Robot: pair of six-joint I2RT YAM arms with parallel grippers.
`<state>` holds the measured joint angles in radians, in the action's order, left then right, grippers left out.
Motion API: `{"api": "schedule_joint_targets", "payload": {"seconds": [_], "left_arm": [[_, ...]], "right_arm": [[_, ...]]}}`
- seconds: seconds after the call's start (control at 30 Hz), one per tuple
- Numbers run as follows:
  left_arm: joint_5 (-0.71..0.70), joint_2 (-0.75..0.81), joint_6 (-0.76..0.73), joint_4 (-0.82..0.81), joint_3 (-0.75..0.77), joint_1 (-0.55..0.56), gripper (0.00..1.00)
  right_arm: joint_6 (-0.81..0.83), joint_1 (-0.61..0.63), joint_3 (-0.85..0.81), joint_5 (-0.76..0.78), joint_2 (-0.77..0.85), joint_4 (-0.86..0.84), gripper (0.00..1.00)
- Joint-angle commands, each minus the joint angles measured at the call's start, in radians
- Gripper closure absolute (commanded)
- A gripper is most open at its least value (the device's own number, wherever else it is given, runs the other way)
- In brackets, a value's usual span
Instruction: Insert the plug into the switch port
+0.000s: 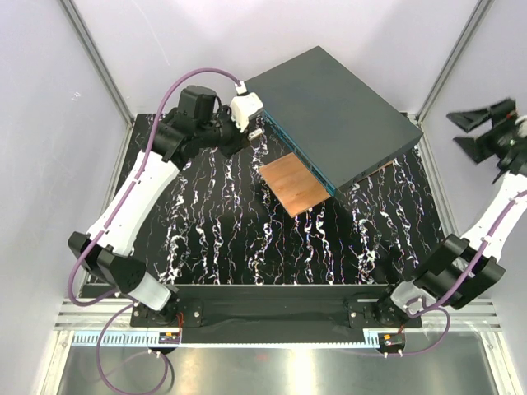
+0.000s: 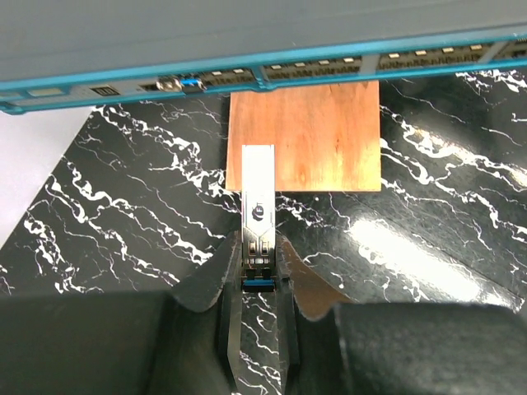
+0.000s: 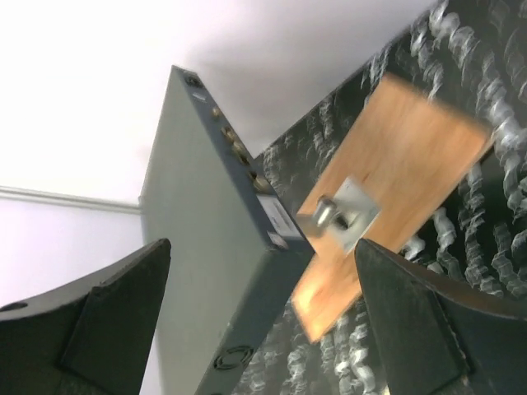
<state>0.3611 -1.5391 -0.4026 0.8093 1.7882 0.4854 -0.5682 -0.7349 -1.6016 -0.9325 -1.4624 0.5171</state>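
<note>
My left gripper [image 2: 257, 265] is shut on the plug [image 2: 258, 197], a slim silver metal module with a blue tab at its rear end. The plug points at the teal-blue face [image 2: 247, 85] of the large dark-grey box [image 1: 338, 107], with a gap between them. Rows of small square switch ports [image 2: 317, 67] line that face. In the top view the left gripper [image 1: 247, 132] sits by the box's left corner with the plug [image 1: 256, 130]. My right gripper [image 1: 471, 133] is open and empty, raised at the far right; in its own view it [image 3: 259, 321] looks at the box's rear [image 3: 222, 247].
A copper-brown square plate [image 1: 292, 183] lies on the black marbled mat [image 1: 214, 230] under the box's teal edge and also shows in the left wrist view [image 2: 317, 136]. A second brown plate with a metal bracket [image 3: 346, 214] sits behind the box. Frame posts stand at the back corners.
</note>
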Motion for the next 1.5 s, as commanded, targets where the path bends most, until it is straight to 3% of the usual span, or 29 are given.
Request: {"api": "schedule_joint_targets", "payload": {"seconds": [0.0, 0.07, 0.2, 0.3, 0.53, 0.6, 0.8, 1.0, 1.2, 1.27, 1.47], "left_arm": [[0.044, -0.016, -0.002, -0.019, 0.066, -0.013, 1.0], [0.059, -0.026, 0.014, -0.024, 0.076, -0.019, 1.0], [0.074, -0.026, 0.042, -0.051, 0.065, -0.027, 1.0], [0.082, -0.026, 0.048, -0.055, 0.06, -0.028, 1.0], [0.072, -0.024, 0.038, -0.058, 0.033, -0.028, 1.0], [0.05, -0.033, 0.034, -0.061, 0.036, -0.03, 1.0], [0.012, -0.091, 0.042, -0.048, 0.068, -0.028, 1.0], [-0.008, -0.153, 0.064, -0.064, 0.123, -0.028, 1.0], [0.016, -0.217, 0.087, -0.061, 0.186, -0.028, 1.0], [0.018, -0.23, 0.094, -0.067, 0.192, -0.028, 1.0], [0.039, -0.246, 0.114, -0.071, 0.204, -0.018, 1.0]], "right_arm": [[-0.299, -0.005, 0.246, -0.212, 0.072, -0.291, 0.0], [-0.451, 0.005, 0.343, -0.232, 0.103, -0.493, 0.0], [-0.432, 0.048, 0.437, -0.204, 0.103, -0.509, 0.0], [-0.481, 0.081, 0.474, -0.197, 0.096, -0.621, 0.0], [-0.527, 0.21, 0.477, -0.161, 0.059, -0.726, 0.0], [-0.538, 0.23, 0.477, -0.147, 0.045, -0.739, 0.04], [-0.561, 0.281, 0.491, -0.117, 0.028, -0.784, 0.36], [-0.596, 0.287, 0.506, -0.101, 0.024, -0.813, 0.59], [-0.613, 0.287, 0.505, -0.092, 0.025, -0.807, 0.96], [-0.614, 0.287, 0.505, -0.086, 0.027, -0.802, 1.0], [-0.622, 0.287, 0.502, -0.085, 0.025, -0.798, 1.0]]}}
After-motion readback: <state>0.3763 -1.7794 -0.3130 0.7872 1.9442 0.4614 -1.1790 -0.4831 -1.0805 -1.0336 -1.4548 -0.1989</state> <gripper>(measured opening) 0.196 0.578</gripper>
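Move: The switch port for the plug in my left hand is about 9 cm ahead, 8 cm right and 7 cm down; a blue-tabbed connector in the same face sits some 2 cm beyond it, 1 cm to its left. The front wooden board is 7 cm ahead, 17 cm right, 31 cm below this hand. From my empty right hand, the switch's right corner lies 3 cm ahead, 12 cm left, 8 cm down; the rear board, about 8 cm ahead, 20 cm left, 35 cm down. With my right hand I drop and swing left, about 11 cm over and 7 down, rolling some 25 degrees so its left side rises, and close the wide-open fingers across the switch's right corner, then hold. My left hand keeps its pinch on the plug, nearly waits, then takes it forward and down, about 5 cm ahead, drifting right towards the port. ##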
